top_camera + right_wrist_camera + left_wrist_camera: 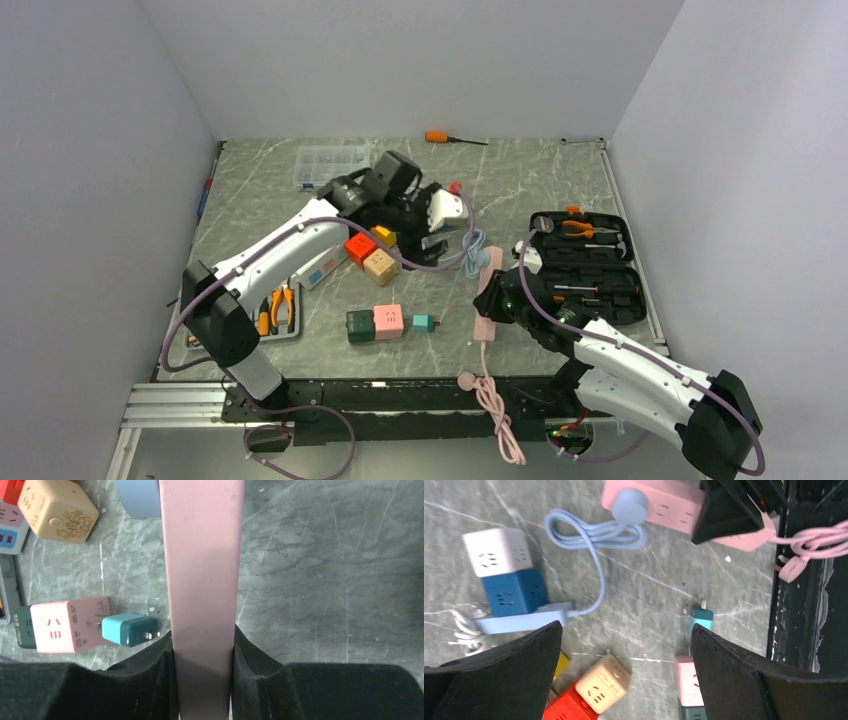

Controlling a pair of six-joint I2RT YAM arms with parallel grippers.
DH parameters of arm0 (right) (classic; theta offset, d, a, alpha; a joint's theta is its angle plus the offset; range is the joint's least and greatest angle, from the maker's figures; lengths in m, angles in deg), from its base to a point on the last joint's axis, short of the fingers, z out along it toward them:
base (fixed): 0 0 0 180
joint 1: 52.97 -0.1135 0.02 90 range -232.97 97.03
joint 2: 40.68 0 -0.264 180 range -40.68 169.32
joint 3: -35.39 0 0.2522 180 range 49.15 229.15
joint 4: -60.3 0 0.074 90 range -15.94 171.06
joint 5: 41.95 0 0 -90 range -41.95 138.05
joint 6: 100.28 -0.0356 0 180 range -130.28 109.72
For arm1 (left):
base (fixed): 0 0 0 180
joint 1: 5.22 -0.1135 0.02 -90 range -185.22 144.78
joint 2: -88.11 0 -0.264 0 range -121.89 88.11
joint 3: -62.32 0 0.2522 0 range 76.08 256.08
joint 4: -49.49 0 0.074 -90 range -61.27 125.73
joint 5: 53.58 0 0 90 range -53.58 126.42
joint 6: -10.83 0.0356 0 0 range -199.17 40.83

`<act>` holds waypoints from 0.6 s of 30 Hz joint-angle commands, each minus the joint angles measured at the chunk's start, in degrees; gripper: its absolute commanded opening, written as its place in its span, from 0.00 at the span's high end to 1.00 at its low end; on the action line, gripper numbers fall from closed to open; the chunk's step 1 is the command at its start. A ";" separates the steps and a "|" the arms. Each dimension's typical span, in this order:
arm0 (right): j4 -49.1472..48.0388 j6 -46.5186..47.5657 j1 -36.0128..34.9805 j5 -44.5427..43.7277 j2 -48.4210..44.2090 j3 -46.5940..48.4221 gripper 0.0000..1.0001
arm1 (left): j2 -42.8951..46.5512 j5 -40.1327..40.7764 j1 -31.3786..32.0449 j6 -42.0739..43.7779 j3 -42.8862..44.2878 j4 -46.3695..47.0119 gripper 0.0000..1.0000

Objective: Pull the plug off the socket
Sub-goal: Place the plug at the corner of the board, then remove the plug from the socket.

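Observation:
A pink socket strip (490, 268) (664, 502) lies right of centre. My right gripper (497, 295) (202, 645) is shut on its near end, pads pressed to both sides of the strip (202, 555). A light blue round plug (629, 505) (137, 497) sits against the strip's socket face; whether its pins are in, I cannot tell. Its blue cable (594, 535) (476, 243) loops off to the left. My left gripper (432, 228) (626, 630) hovers wide open left of the strip, over the cubes, with nothing between its fingers.
Cube sockets lie about: beige (381, 265), red (360, 248), pink (388, 320), green (360, 326), white (499, 552) and dark blue (514, 590). A teal adapter (424, 322) lies beside the pink cube. An open tool case (585, 265) stands right, pliers (278, 308) left, a screwdriver (450, 138) at the back.

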 commanded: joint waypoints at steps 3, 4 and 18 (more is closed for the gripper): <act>-7.86 5.47 0.07 4.70 -4.78 1.37 1.00 | -4.97 -15.24 -3.93 0.31 3.99 -1.47 0.01; -8.32 6.02 0.05 5.27 -5.26 1.45 1.00 | -6.54 -16.76 -4.31 1.95 4.77 -2.40 0.01; -11.96 10.53 0.05 10.05 -2.60 3.73 1.00 | -21.01 -25.24 -5.72 9.07 12.60 -2.73 0.01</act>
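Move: The left hand, open and empty, has the round blue plug on the held pink strip about 10 cm to its right, 3 cm ahead and 9 cm below. Its cable coil lies roughly 7 cm ahead and 9 cm right, the teal plug 8 cm back and 2 cm left, both some 17 cm down. The right hand grips the strip; the blue plug is about 8 cm ahead of it, 2 cm left and 4 cm higher. Left hand, open, rises briefly, then sinks about 10 cm towards the blue plug; right lifts and turns the held strip leftward. ##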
